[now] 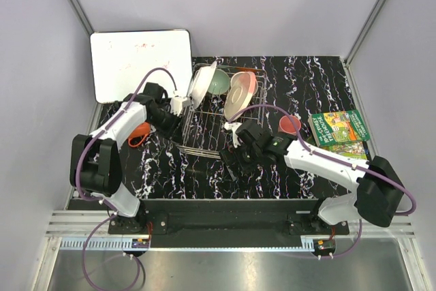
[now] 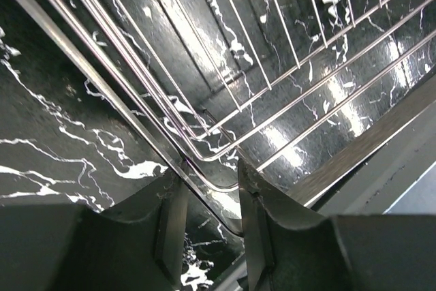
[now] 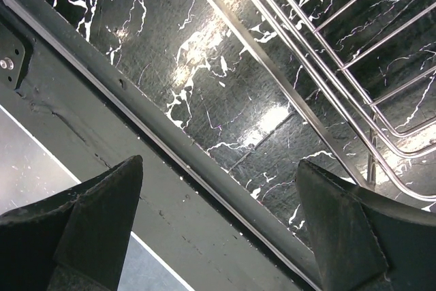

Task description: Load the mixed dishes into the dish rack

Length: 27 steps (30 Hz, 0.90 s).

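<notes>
The dish rack (image 1: 216, 117) stands mid-table with a white plate (image 1: 200, 86), a mint green bowl (image 1: 219, 84) and the pink-and-cream plate (image 1: 240, 97) leaning in its far half. My left gripper (image 1: 182, 127) sits at the rack's left rim, and in the left wrist view it (image 2: 208, 182) is partly open at the rim wire (image 2: 102, 81). My right gripper (image 1: 235, 156) hovers wide open at the rack's near right corner, holding nothing (image 3: 219, 168), with the rack's wires (image 3: 272, 69) beyond it. An orange mug (image 1: 139, 134) lies under the left arm. A small pink cup (image 1: 289, 125) stands right of the rack.
A whiteboard (image 1: 139, 63) lies at the back left, touching the table's corner. A green book (image 1: 338, 129) rests at the right edge. The table's dark front edge strip (image 3: 170, 189) runs just under the right gripper.
</notes>
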Available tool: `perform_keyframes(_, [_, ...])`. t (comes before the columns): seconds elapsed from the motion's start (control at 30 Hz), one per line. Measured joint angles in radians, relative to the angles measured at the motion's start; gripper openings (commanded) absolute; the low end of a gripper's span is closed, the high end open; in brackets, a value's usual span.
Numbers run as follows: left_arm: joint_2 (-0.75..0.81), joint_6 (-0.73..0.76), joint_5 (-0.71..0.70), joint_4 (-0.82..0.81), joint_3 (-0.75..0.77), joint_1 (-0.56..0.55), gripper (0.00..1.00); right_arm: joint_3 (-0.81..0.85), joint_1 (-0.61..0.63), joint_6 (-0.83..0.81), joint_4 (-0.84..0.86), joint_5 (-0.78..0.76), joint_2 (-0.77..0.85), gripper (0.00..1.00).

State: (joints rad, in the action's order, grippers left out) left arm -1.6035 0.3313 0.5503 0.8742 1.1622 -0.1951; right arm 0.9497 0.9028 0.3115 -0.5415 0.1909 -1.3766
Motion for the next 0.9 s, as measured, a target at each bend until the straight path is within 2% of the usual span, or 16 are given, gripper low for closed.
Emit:
perform_keyframes(0.07, [0.003, 0.001, -0.004, 0.014, 0.000, 0.000, 0.39, 0.000, -0.002, 0.000, 0.001, 0.000, 0.000, 1.00])
perform_keyframes(0.17, [0.006, 0.017, -0.002, 0.049, 0.016, 0.000, 0.59, -0.001, -0.002, 0.004, 0.000, -0.009, 0.003, 1.00])
perform_keyframes(0.2, [0.008, 0.025, 0.000, 0.089, 0.035, 0.000, 0.99, -0.004, -0.003, 0.005, 0.006, -0.018, 0.004, 1.00])
perform_keyframes(0.37, [0.064, 0.048, -0.005, 0.198, 0.176, 0.021, 0.99, -0.048, -0.013, 0.011, 0.032, -0.066, 0.043, 1.00])
perform_keyframes(0.5, [0.151, 0.082, -0.026, 0.240, 0.250, 0.102, 0.99, -0.092, -0.021, 0.025, 0.023, -0.126, 0.101, 1.00])
perform_keyframes(0.63, [0.230, 0.151, -0.049, 0.277, 0.235, 0.277, 0.99, -0.120, -0.022, 0.036, 0.020, -0.200, 0.166, 1.00])
perform_keyframes(0.7, [0.238, 0.204, -0.054, 0.292, 0.208, 0.404, 0.99, -0.121, -0.021, 0.039, 0.020, -0.229, 0.199, 1.00])
perform_keyframes(0.8, [0.190, 0.260, -0.054, 0.312, 0.175, 0.581, 0.99, -0.121, -0.014, 0.041, 0.021, -0.263, 0.249, 1.00])
perform_keyframes(0.9, [0.089, 0.299, -0.041, 0.309, 0.171, 0.691, 0.99, -0.121, -0.005, 0.044, 0.025, -0.269, 0.286, 1.00])
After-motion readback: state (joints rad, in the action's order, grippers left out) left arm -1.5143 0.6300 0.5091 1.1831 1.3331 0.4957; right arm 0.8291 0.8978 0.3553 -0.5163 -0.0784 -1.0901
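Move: The left gripper still has the dish rack's near-left corner between its fingers. The orange mug lies about 13 cm left of that hand, 3 cm farther out and slightly lower; the rack's middle is some 11 cm ahead and 14 cm right, the whiteboard's about 23 cm ahead and 11 cm left. From the open right gripper, the pink mug stands roughly 13 cm ahead, 18 cm right and a little lower. Open the left gripper wide to let go of the rack corner, lift it about 11 cm, then swing it left over the orange mug, roughly 20 cm in all, turning counter-clockwise and sinking again on the mug's far left side. Meanwhile ease the open right gripper some 5 cm right along the rack's front, then up, towards the pink mug. ##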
